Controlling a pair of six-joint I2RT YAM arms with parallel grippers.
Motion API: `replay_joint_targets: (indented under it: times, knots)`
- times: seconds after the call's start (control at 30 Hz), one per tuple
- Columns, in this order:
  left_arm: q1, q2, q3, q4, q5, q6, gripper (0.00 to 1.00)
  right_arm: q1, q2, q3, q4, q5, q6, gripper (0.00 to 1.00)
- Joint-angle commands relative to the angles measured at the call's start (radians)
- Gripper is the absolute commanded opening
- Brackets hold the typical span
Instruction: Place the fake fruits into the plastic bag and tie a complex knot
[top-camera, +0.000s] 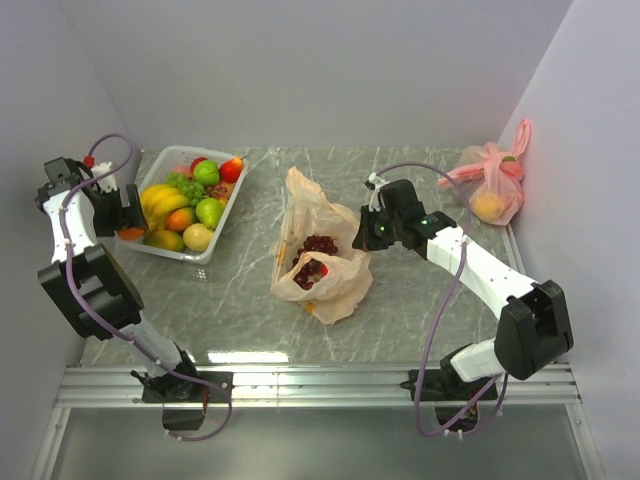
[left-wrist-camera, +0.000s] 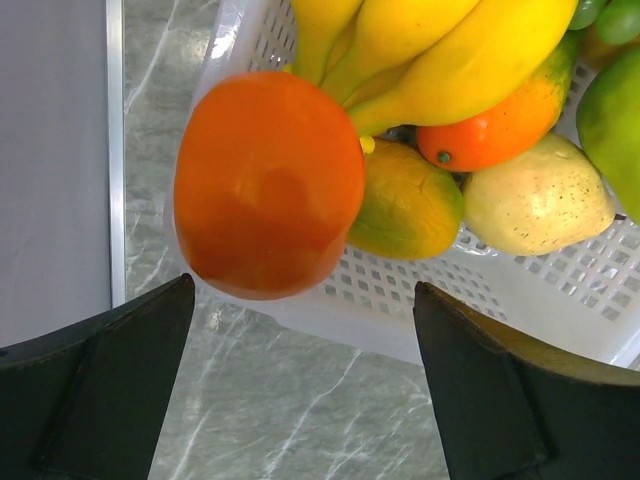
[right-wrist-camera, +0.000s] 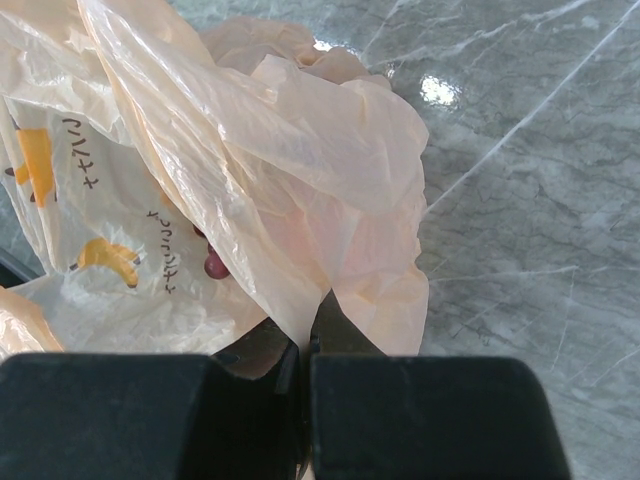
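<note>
The fake fruits lie heaped in a white basket (top-camera: 190, 256): yellow bananas (top-camera: 160, 200), green apples (top-camera: 210, 212), a red apple (top-camera: 232, 168) and green grapes (top-camera: 185, 183). An orange fruit (top-camera: 131, 234) sits at the basket's left corner and shows left of centre in the left wrist view (left-wrist-camera: 268, 185). My left gripper (top-camera: 127, 214) is open just short of it (left-wrist-camera: 302, 300), with neither finger touching it. The peach-orange plastic bag (top-camera: 322, 262) lies open mid-table with purple grapes (top-camera: 318, 245) inside. My right gripper (top-camera: 372, 232) is shut on the bag's right edge (right-wrist-camera: 308, 335). No knot shows.
A pink tied bag (top-camera: 495, 185) with a yellow fruit inside lies at the back right by the wall. The left wall stands close beside the left arm. The basket's perforated wall (left-wrist-camera: 420, 300) is straight ahead of the left fingers.
</note>
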Motion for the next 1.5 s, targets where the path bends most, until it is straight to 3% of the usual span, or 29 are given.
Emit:
replay_joint_targets:
  times: [0.0,0.37,0.67,0.87,0.97,1.1,1.33,1.4,1.47]
  knots:
    - [-0.003,-0.003,0.002,0.062,0.033,0.022,0.94,0.003,-0.005,-0.013,0.015,-0.009,-0.013,0.0]
    - [-0.024,0.045,0.041,0.094,0.075,0.011,0.74,0.003,0.019,-0.003,0.015,-0.019,-0.01,0.0]
    - [-0.053,0.085,0.033,0.154,0.031,-0.023,0.84,0.003,0.034,0.008,0.007,-0.024,-0.018,0.0]
    - [-0.053,0.132,0.078,0.157,0.024,-0.052,0.84,0.003,0.038,0.016,0.006,-0.028,-0.013,0.0]
    - [-0.055,0.141,0.094,0.151,0.035,-0.054,0.75,0.003,0.038,0.02,0.004,-0.028,-0.013,0.0]
    - [-0.055,0.113,0.11,0.132,0.047,-0.043,0.55,0.003,0.038,0.025,0.001,-0.025,-0.015,0.0]
    - [-0.07,0.004,0.196,0.062,0.098,0.008,0.38,0.004,0.042,0.007,0.009,-0.024,-0.013,0.0]
    - [-0.108,-0.051,0.222,0.019,0.135,0.043,0.37,0.003,0.041,0.005,0.013,-0.022,-0.017,0.0]
    - [-0.215,-0.102,0.216,0.011,0.185,0.058,0.37,0.003,0.044,0.005,0.015,-0.022,-0.018,0.0]
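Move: The big orange fruit, in the near left corner of the basket, lies about 6 cm ahead of my open left hand, in line with it and some 4 cm lower. The bananas are roughly 9 cm to its right and 4 cm farther out. The mango is about 9 cm to its right and 4 cm nearer me. From my right hand, which pinches the bag's rim, the orange fruit is around 64 cm left, 9 cm ahead and 4 cm lower. I ease my left hand forward about 5 cm and then down some 3 cm over the orange fruit, narrowing the fingers a little, spreading them slightly, then closing them on its sides. With it gripped I lift quickly, about 8 cm from the lowest point, fingertips swinging a little outward. My right hand keeps its pinch on the bag, sinking about a centimetre. ##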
